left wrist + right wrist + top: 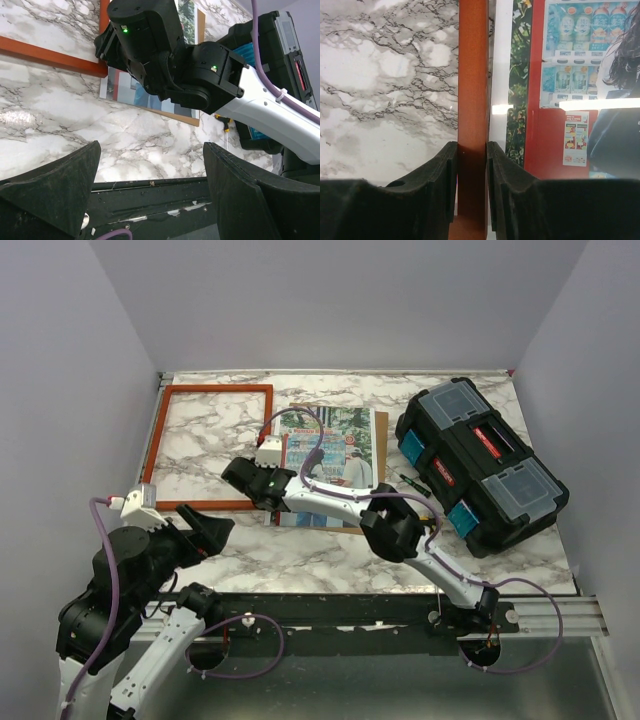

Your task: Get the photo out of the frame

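The orange-red frame (158,445) lies flat at the table's left with bare marble inside it. The photo (335,445), a vending-machine scene, rests on a brown board (345,528) just right of the frame. My right gripper (262,455) reaches across the photo to the frame's right bar. In the right wrist view its fingers (442,170) sit on either side of that orange bar (472,75), with the photo (570,75) beside it. My left gripper (205,530) hovers open and holding nothing over the near table edge; its wrist view shows the wide gap of the left gripper (151,147).
A black toolbox (480,465) with blue latches stands at the right. A small yellow-handled screwdriver (226,125) lies between it and the board. Grey walls close in the back and both sides. The right arm (260,107) stretches low across the table's middle.
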Robot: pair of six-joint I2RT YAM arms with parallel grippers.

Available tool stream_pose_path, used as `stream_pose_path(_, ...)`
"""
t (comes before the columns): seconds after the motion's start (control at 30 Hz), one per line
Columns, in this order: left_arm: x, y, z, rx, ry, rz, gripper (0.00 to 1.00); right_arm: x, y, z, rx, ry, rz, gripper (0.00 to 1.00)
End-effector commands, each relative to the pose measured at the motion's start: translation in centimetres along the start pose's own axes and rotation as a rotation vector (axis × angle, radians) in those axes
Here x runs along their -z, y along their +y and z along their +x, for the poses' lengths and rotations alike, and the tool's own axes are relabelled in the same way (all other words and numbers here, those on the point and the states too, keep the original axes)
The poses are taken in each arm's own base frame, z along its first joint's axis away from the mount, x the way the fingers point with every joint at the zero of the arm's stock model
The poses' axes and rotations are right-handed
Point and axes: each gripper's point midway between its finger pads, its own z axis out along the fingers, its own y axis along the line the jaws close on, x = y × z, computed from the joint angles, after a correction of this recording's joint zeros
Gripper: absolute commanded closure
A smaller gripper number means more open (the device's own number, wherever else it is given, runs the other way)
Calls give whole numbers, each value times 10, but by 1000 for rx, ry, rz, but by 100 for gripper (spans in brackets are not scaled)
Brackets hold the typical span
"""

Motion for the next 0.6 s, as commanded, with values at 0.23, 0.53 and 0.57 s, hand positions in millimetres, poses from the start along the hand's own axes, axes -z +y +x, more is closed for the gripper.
stream_pose_path(0.23,-10,-3,12,-2,46,34,11,56,33,-28,104,22,-283,27)
stream_pose_path(0.53,-29,-14,23,36,98,84,11,73,14,-6,64,225,-614,16)
stream_pose_path(0.57,-29,-15,23,39,99,86,11,74,16,-3,66,233,-642,17)
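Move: My right fingers are still closed on the empty frame's right bar, some 7 cm beyond its near corner; the frame's middle lies about 13 cm ahead and 15 cm to the left. The photo's middle is roughly 7 cm ahead and 16 cm to the right, a little lower, with the backing board peeking out from under it, centred 6 cm ahead and 18 cm right. From my left hand, the frame is about 36 cm ahead, 12 cm left and 24 cm down. I open my right fingers wide and let go of the frame's right bar, then draw the hand up about 6 cm and back about 5 cm, clear of the bar, turning it some 25 degrees counter-clockwise with its left side tipping up. My left hand, empty and open, sinks about 3 cm and edges 2 cm right. ##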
